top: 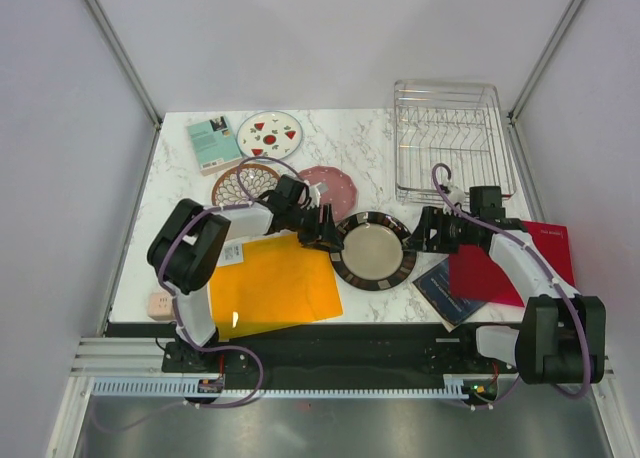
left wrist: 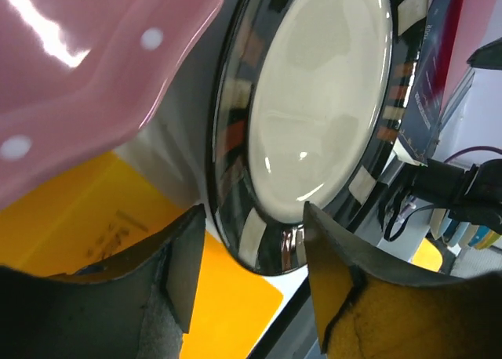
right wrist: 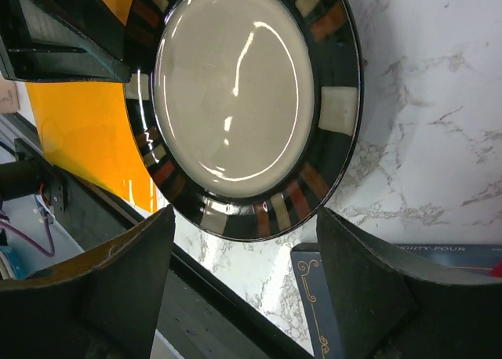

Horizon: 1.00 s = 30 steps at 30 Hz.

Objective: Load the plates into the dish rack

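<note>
The large dark-rimmed, cream-centred plate (top: 372, 250) lies on the marble table between my two grippers. My left gripper (top: 325, 233) is open at the plate's left rim; in the left wrist view (left wrist: 251, 277) the rim (left wrist: 271, 253) sits between the fingers without being clamped. My right gripper (top: 420, 233) is open at the plate's right rim, which lies just ahead of the fingers in the right wrist view (right wrist: 243, 284). The pink dotted plate (top: 330, 185), the maroon lattice plate (top: 245, 183) and the white plate with red and green shapes (top: 270, 131) lie at the back left. The silver wire dish rack (top: 447, 138) stands at the back right and holds no plates.
A flat orange sheet (top: 275, 283) lies front left, under the plate's left edge. A red sheet (top: 510, 263) and a dark blue book (top: 445, 283) lie under the right arm. A teal book (top: 212, 143) lies back left. A small pink object (top: 160, 303) lies at the front left corner.
</note>
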{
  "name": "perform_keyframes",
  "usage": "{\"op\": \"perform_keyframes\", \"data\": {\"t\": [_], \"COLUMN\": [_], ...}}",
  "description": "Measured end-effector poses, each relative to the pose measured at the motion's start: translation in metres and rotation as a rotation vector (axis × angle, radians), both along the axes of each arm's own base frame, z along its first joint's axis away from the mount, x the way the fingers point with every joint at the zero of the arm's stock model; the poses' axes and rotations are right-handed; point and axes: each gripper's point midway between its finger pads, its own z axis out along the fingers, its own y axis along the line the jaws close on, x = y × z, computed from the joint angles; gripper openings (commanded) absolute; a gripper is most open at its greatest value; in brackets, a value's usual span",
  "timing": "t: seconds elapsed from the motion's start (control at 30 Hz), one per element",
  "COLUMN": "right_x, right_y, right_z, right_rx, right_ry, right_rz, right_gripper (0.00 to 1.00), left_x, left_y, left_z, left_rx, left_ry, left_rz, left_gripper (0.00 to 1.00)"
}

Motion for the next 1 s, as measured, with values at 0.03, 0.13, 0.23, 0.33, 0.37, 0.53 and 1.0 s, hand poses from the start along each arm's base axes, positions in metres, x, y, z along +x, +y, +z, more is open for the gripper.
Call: {"op": "perform_keyframes", "data": {"t": [0.03, 0.13, 0.23, 0.33, 0.37, 0.53, 1.0], "right_x": [0.0, 0.0, 0.002, 0.007, 0.008, 0.008, -0.005], "right_y": [0.0, 0.0, -0.001, -0.001, -0.001, -0.003, 0.021], "right_z": [-0.003, -0.008, -0.01, -0.011, -0.013, -0.033, -0.062], "right_rx": [0.006, 0.015, 0.015, 0.018, 0.019, 0.004, 0.115], "right_ry": [0.01, 0.027, 0.031, 0.026, 0.034, 0.103, 0.228], "right_rz": [-0.014, -0.049, -0.071, -0.081, -0.083, -0.094, -0.008], "right_gripper": [0.79, 0.8, 0.81, 0.81, 0.8, 0.8, 0.74], "left_x": [0.002, 0.002, -0.003, -0.01, -0.014, -0.026, -0.029], "left_y": [-0.003, -0.005, -0.001, 0.005, 0.009, 0.021, 0.01], "left_z": [0.0, -0.004, -0.009, -0.009, -0.009, -0.01, -0.007], "left_rx": [-0.004, 0.003, 0.011, 0.009, 0.012, 0.006, -0.103], "left_ry": [-0.003, 0.002, 0.025, 0.035, 0.041, 0.065, 0.047], "left_rz": [-0.005, -0.007, -0.009, -0.007, -0.003, -0.003, -0.072], "left_gripper": [0.37, 0.16, 0.06, 0.02, 0.02, 0.02, 0.02]}}
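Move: The black-rimmed plate's middle lies some 9 cm to the right of the left hand, 1 cm nearer the robot and 2 cm below; its left rim is right at that hand's open fingers. The pink plate sits about 12 cm ahead of the left hand, the orange folder 14 cm left and 9 cm back. From the right hand the black-rimmed plate is roughly 11 cm left, level with it and 8 cm down, the blue book 6 cm right and 8 cm back. The left fingers close on the black-rimmed plate's left rim and pinch it while the hand dips slightly, then draw it back towards the robot by about 3 cm and keep their hold. The right hand, fingers staying wide open, sinks some 6 cm to the plate's right rim, its wrist tipping about 15 degrees, and finishes with a short shift left that brings the rim between its fingers. ##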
